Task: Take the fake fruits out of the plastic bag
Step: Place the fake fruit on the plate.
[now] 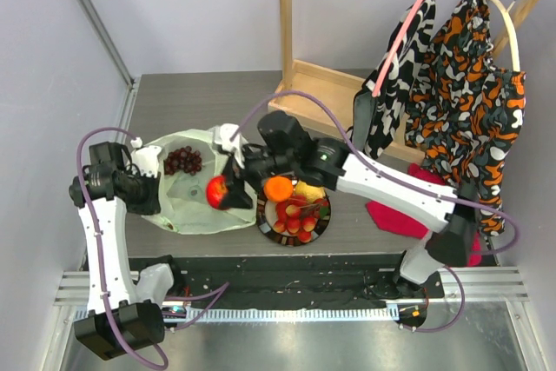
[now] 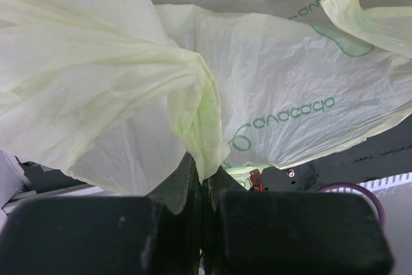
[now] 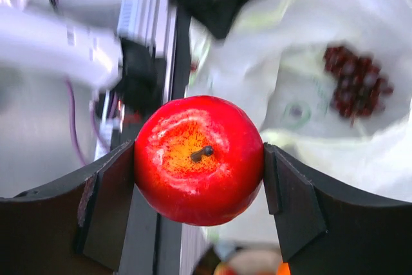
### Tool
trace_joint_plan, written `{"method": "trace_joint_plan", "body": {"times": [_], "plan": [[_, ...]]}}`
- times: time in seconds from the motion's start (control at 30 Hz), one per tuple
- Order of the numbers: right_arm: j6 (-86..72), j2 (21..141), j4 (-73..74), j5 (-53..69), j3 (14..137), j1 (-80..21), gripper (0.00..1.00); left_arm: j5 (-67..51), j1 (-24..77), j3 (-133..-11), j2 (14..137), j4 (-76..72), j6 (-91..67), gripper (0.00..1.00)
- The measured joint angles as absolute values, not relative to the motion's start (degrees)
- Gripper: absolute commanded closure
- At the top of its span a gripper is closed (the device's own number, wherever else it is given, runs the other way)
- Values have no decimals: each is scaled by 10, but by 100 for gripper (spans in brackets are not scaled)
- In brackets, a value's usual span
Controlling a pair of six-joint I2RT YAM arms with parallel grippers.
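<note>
The pale green plastic bag (image 1: 195,206) lies open left of centre, with a dark purple grape bunch (image 1: 183,160) inside. My right gripper (image 1: 222,192) is shut on a red apple (image 1: 216,191) above the bag's right side; the apple (image 3: 198,159) fills the gap between the pads in the right wrist view, with the grapes (image 3: 357,82) behind. My left gripper (image 1: 155,187) is shut on a bunched fold of the bag (image 2: 199,140) at its left edge. An orange (image 1: 278,188), a lemon (image 1: 309,191) and small red berries (image 1: 295,219) sit on a dark-rimmed plate (image 1: 263,223).
A red cloth (image 1: 408,215) lies to the right under the right arm. A wooden clothes rack (image 1: 300,84) with two patterned garments (image 1: 465,102) stands at the back right. The table's front rail (image 1: 295,288) runs along the near edge.
</note>
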State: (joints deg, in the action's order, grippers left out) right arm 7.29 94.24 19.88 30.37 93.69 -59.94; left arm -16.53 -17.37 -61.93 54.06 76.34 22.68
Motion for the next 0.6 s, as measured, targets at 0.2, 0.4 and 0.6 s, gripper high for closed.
{"method": "trace_joint_plan", "body": {"times": [0.2,0.4,0.6], "plan": [[159,854,272,292,785,-590,46,-167,-174,-621,536,759,219,100],[230,871,314,264,712,-578,46,-165,-174,-629,526,758,213,100],[282,925,306,251,710,-564,45,-164,-174,-629,521,760,211,100]]}}
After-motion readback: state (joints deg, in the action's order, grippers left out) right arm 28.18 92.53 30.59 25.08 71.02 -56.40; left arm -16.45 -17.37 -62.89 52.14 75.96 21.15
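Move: The plate that the right hand is carrying the red apple to has its middle some 15 cm to the right, 5 cm ahead and 27 cm below. The orange sits on the plate's far left rim, roughly 9 cm ahead and 12 cm right of the hand. The strawberries lie about 3 cm ahead and 17 cm right, while the grapes remain in the bag, some 19 cm ahead and 15 cm left. From the left hand, the plate is about 37 cm right, 6 cm ahead and 13 cm below. Keeping the apple pinched between its two pads, the right hand swoops down nearly 19 cm and about 10 cm to the right, from above the bag towards the left part of the plate; the sideways travel ends about two thirds of the way through, and the last part is almost straight down. Meanwhile its fingers, at first pointing nearly level to the left, tip down by some 30 degrees, and the left hand still pinches the bag's rim, lifting it only slightly. ##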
